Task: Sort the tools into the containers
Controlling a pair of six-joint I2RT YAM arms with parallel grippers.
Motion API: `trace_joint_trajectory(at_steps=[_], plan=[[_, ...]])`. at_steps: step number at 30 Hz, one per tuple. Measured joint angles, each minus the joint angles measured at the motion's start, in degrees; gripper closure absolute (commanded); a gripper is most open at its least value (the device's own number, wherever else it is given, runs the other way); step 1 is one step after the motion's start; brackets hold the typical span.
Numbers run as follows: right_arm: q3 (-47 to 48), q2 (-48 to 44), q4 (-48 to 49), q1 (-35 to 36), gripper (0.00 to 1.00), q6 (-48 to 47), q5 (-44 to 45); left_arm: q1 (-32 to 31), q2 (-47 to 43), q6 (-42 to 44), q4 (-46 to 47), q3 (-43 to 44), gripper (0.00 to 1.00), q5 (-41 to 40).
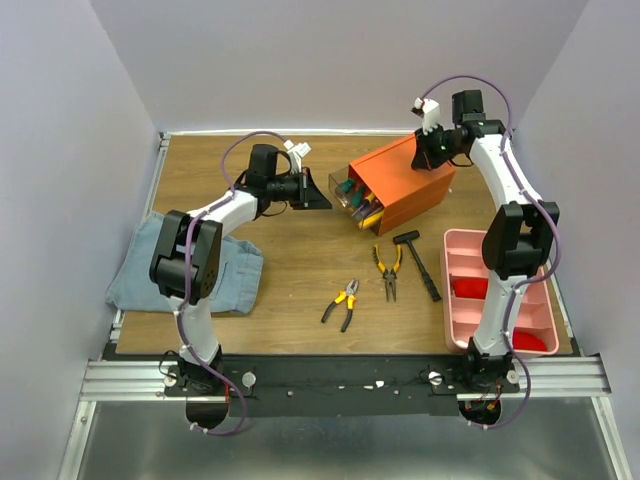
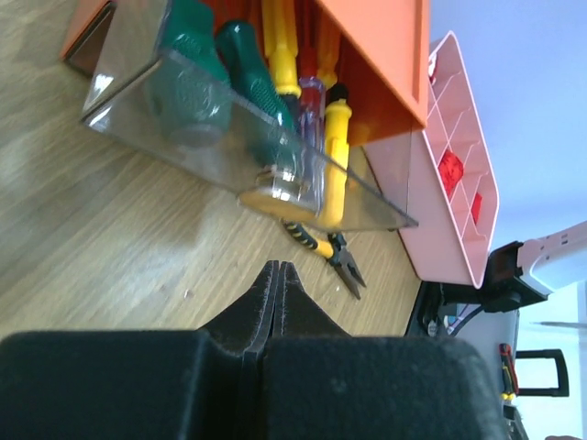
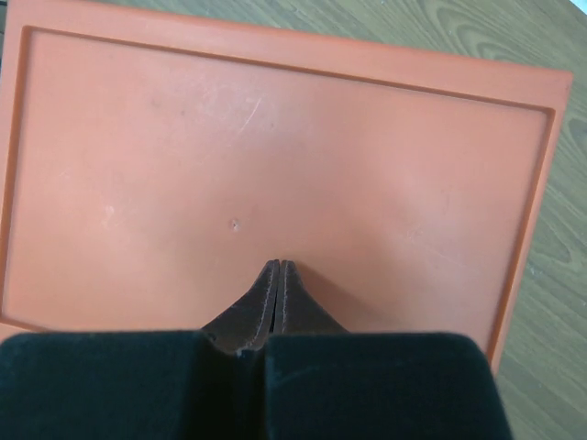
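Note:
The orange cabinet [image 1: 410, 180] lies at the back of the table with one clear drawer [image 1: 352, 203] pulled out. Green- and yellow-handled screwdrivers [image 2: 275, 101] lie in that drawer [image 2: 165, 119]. My left gripper [image 1: 325, 202] is shut and empty, with its tips [image 2: 277, 268] just in front of the drawer. My right gripper [image 1: 428, 152] is shut too, pointed at the cabinet's flat orange top panel [image 3: 275, 156]; its fingertips [image 3: 277, 266] are at or very near that panel. Two yellow-and-black pliers [image 1: 343, 303] [image 1: 388, 270] and a small black hammer [image 1: 420, 262] lie on the wood.
A pink compartment tray [image 1: 462, 262] holding red pieces stands at the right edge. At the left edge a blue cloth [image 1: 140, 275] lies under my left arm. White walls close in the table on three sides.

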Motion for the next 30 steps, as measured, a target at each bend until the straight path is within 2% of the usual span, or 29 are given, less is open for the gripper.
trace_joint_trajectory(at_steps=[9,19,20,21,24,27,30], plan=[[-2.4,-0.57,1.6,-0.11,0.99,-2.99,-0.92,-3.1,6.43,-5.68,5.64,7.3,1.0,0.59],[-3.52,-1.11,3.28,0.68,0.99,-4.35,-1.01,-6.67,18.56,-12.7,12.24,21.0,0.98,1.07],[-3.52,-1.11,3.32,0.74,0.99,-4.37,-0.96,-6.99,18.95,-13.42,12.63,21.35,0.95,1.14],[-3.54,-1.11,3.39,0.87,0.99,-4.39,-0.79,-7.1,18.97,-13.66,12.59,21.33,0.82,1.14],[-3.78,-1.18,3.72,1.16,0.99,-4.52,-0.57,-6.49,17.49,-14.97,13.03,18.78,0.51,0.57],[-4.33,-1.49,4.28,1.27,0.99,-4.74,-0.28,-5.14,11.67,-14.49,9.9,12.72,0.34,-1.4],[-4.48,-1.55,4.44,1.31,0.99,-4.87,-0.2,-3.23,6.01,-11.04,3.04,10.03,0.34,-5.51]])
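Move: The part-open drawer's front faces the left hand's closed fingertips, about 4 cm to their right, 1 cm farther out and nearly level in height. The orange cabinet's middle is some 16 cm right, 7 cm ahead and 4 cm lower; the long-nose pliers lie 14 cm right, 14 cm back and 13 cm down. From the right hand, on the cabinet's top, the cabinet's middle is 5 cm left, 1 cm back and 7 cm below; the drawer front is 17 cm left, 9 cm back and 5 cm below. With shut fingertips the left hand pushes the drawer front into the cabinet, travelling about 10 cm right and forward, then backs off some 6 cm to the left while its fingers open more than halfway. The right hand's closed tips keep pressing down on the cabinet top, bracing it and shifting only about 1 cm left. ##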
